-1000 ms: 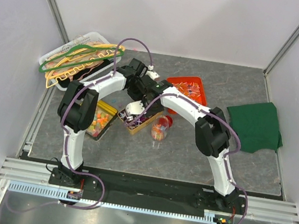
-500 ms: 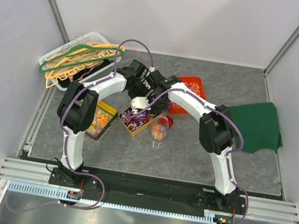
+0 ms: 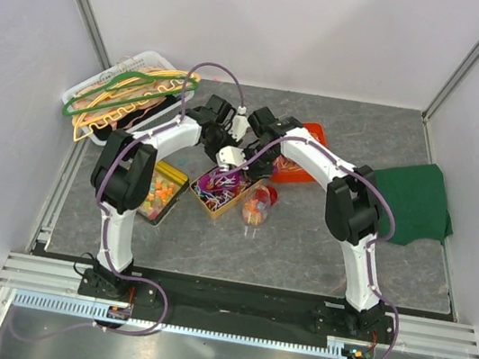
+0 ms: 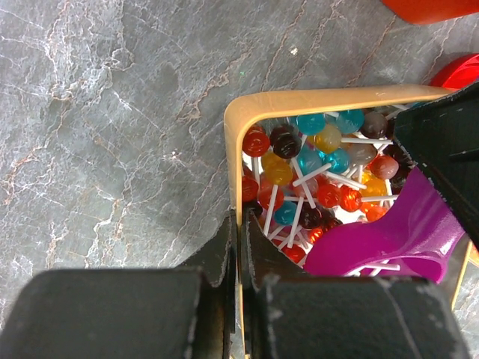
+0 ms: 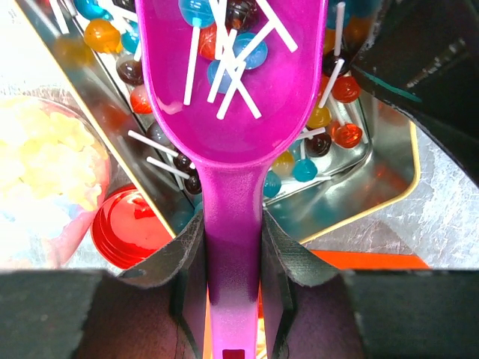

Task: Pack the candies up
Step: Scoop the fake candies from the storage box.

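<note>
The candies here are lollipops (image 4: 314, 172) lying in a tan-rimmed tin (image 4: 299, 101) at mid-table (image 3: 234, 204). My left gripper (image 4: 239, 224) is shut on the tin's rim, one finger inside and one outside. My right gripper (image 5: 232, 224) is shut on the handle of the purple scoop (image 5: 232, 90), whose bowl holds several lollipops above the tin (image 5: 374, 194). A clear jar of pastel round candies (image 5: 45, 172) stands beside the tin (image 3: 256, 206). The red lid (image 5: 131, 228) lies next to it.
An orange tray (image 3: 302, 158) with lollipops sits behind the tin. A yellow tin of orange sweets (image 3: 162, 193) lies to the left. A white basket with hangers (image 3: 121, 92) is at the back left. A green cloth (image 3: 409, 202) is on the right.
My right wrist has turned, and the purple scoop now shows over the tin with lollipops in it. The left gripper has stayed on the rim.
</note>
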{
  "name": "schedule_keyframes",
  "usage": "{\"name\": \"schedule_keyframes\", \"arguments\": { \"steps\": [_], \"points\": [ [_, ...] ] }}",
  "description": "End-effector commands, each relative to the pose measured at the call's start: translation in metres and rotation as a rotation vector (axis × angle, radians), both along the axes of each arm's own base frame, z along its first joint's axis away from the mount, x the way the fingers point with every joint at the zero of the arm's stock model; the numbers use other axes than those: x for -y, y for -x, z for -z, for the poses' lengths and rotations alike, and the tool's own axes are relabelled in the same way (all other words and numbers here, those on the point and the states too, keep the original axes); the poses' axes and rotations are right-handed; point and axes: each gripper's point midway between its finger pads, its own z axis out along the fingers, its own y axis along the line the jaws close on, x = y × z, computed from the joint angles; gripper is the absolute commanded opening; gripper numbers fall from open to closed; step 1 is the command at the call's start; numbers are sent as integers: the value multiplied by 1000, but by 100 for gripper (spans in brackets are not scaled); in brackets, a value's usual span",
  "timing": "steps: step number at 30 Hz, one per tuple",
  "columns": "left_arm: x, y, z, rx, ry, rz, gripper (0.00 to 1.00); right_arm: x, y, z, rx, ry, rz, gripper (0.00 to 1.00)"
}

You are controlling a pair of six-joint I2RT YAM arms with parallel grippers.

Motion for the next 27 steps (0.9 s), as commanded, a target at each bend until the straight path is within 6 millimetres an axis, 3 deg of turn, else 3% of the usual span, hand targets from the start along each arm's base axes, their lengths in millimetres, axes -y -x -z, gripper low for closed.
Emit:
{"name": "schedule_keyframes", "arguments": {
  "steps": [1,12,27],
  "points": [
    [-3,-27,-37,64,90,-52,2,9,5,-23,-36,-71,30,0],
    [-17,-49,-36,52,100,-111,2,18,1,-25,-23,-98,68,0],
    [-46,-76,-33,9,137,-215,2,27,-5,-53,-8,-177,113,0]
  ]
}}
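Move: My left hand is pinching the lollipop tin's rim near its far corner; the tin's middle lies about 6 cm back, 1 cm right and 3 cm down, and the gummy box some 12 cm left and 8 cm back. From my right hand, which grips the scoop with its bowl in that tin, the clear storage box is roughly 8 cm back and 2 cm right, the red lid 4 cm back and 3 cm right, the orange tray 8 cm right and 6 cm ahead. Keeping hold of the scoop, I raise my right hand about 2.5 cm while easing forward, then bring it right and slightly back, tipping the wrist a few degrees so the bowl comes up out of the tin with its lollipops. My left hand keeps its pinch on the rim and takes the tin forward and left, about 8 cm in all and mostly late, turning it some 10 degrees counter-clockwise. ##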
